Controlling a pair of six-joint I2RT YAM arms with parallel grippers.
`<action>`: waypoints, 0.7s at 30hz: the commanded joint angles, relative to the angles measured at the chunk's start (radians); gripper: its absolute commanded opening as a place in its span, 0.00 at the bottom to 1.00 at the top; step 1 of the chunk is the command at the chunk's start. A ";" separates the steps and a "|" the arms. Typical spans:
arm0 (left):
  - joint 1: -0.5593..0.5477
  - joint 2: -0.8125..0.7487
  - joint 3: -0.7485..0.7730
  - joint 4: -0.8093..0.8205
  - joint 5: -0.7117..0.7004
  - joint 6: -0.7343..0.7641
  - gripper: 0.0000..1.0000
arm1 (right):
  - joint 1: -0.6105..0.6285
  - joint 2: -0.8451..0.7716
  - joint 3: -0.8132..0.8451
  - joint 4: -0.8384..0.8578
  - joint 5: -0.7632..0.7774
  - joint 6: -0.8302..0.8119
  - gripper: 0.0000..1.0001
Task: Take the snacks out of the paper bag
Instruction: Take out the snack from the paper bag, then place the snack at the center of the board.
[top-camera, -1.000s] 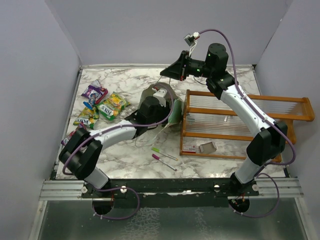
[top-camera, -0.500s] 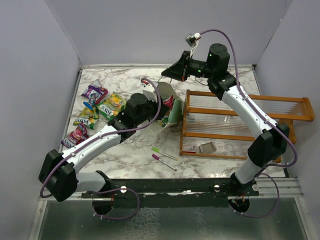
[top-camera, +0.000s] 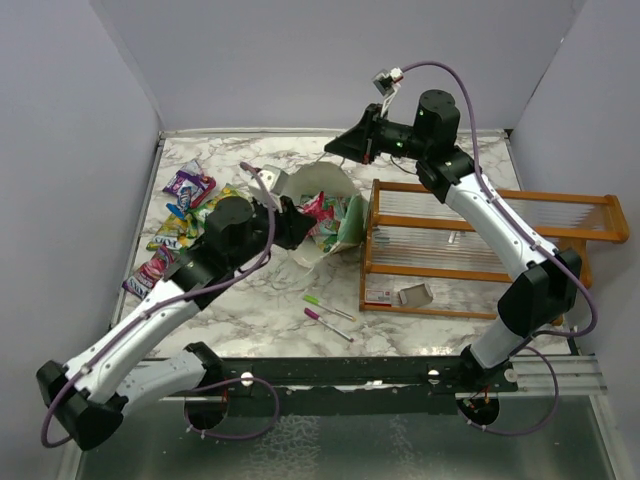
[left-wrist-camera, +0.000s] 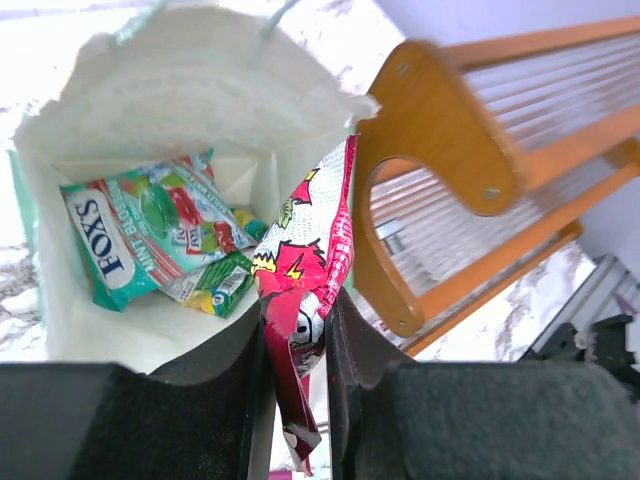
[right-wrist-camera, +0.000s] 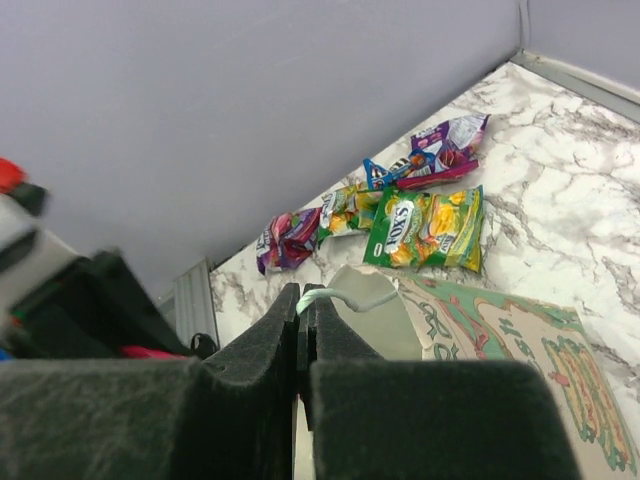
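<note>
The paper bag (top-camera: 345, 222) leans against the rack with its mouth open toward the left. My left gripper (left-wrist-camera: 297, 312) is shut on a red snack packet (left-wrist-camera: 305, 255) at the bag's mouth (top-camera: 311, 208). A green-and-white Fox's packet (left-wrist-camera: 140, 232) and a small green one (left-wrist-camera: 216, 286) lie inside the cream bag (left-wrist-camera: 190, 110). My right gripper (right-wrist-camera: 303, 298) is shut on the bag's thin mint string handle (right-wrist-camera: 352, 298), up above the bag (top-camera: 338, 146). Taken-out snacks lie at the table's left: purple (top-camera: 188, 183), yellow-green (right-wrist-camera: 430, 230), pink (top-camera: 150, 270).
An orange wooden rack (top-camera: 470, 235) stands right of the bag, close beside my left fingers (left-wrist-camera: 440, 160). A green pen (top-camera: 328, 307) and a pink pen (top-camera: 328, 325) lie on the marble in front. Grey walls close in the table on three sides.
My left arm has drawn back to the left, out of the bag, carrying the red packet. The bag's open mouth now shows. The right gripper has barely moved.
</note>
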 joint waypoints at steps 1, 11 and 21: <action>-0.001 -0.163 0.056 -0.180 -0.042 0.030 0.00 | 0.000 -0.043 -0.047 0.026 0.032 0.029 0.01; -0.001 -0.234 0.075 -0.481 -0.674 0.019 0.00 | 0.000 -0.007 -0.014 0.011 0.024 0.008 0.02; 0.293 -0.047 0.024 -0.436 -0.732 0.085 0.00 | 0.000 0.016 0.031 0.008 0.004 -0.001 0.01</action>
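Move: The left hand, already holding the red-and-white snack, is bound for the snacks laid out on the table, whose middle is about 34 cm to its left, 18 cm ahead and 27 cm below. The green snack pack there is some 23 cm left and 21 cm ahead; the dark pink pack about 41 cm left and 4 cm ahead. The paper bag's middle is roughly 11 cm ahead and 4 cm right, 18 cm lower. From the right hand the laid-out snacks lie about 42 cm left, 9 cm ahead. Keeping its pinch on the red-and-white snack, the left hand first lifts another 5 cm or so while drawing back slightly from the bag, then swings left towards the laid-out snacks, about 19 cm in all, sinking again and edging forward. The wrist turns some 45 degrees counter-clockwise and rolls, its left side rising. The right hand keeps hold of the bag's handle nearly in place. ##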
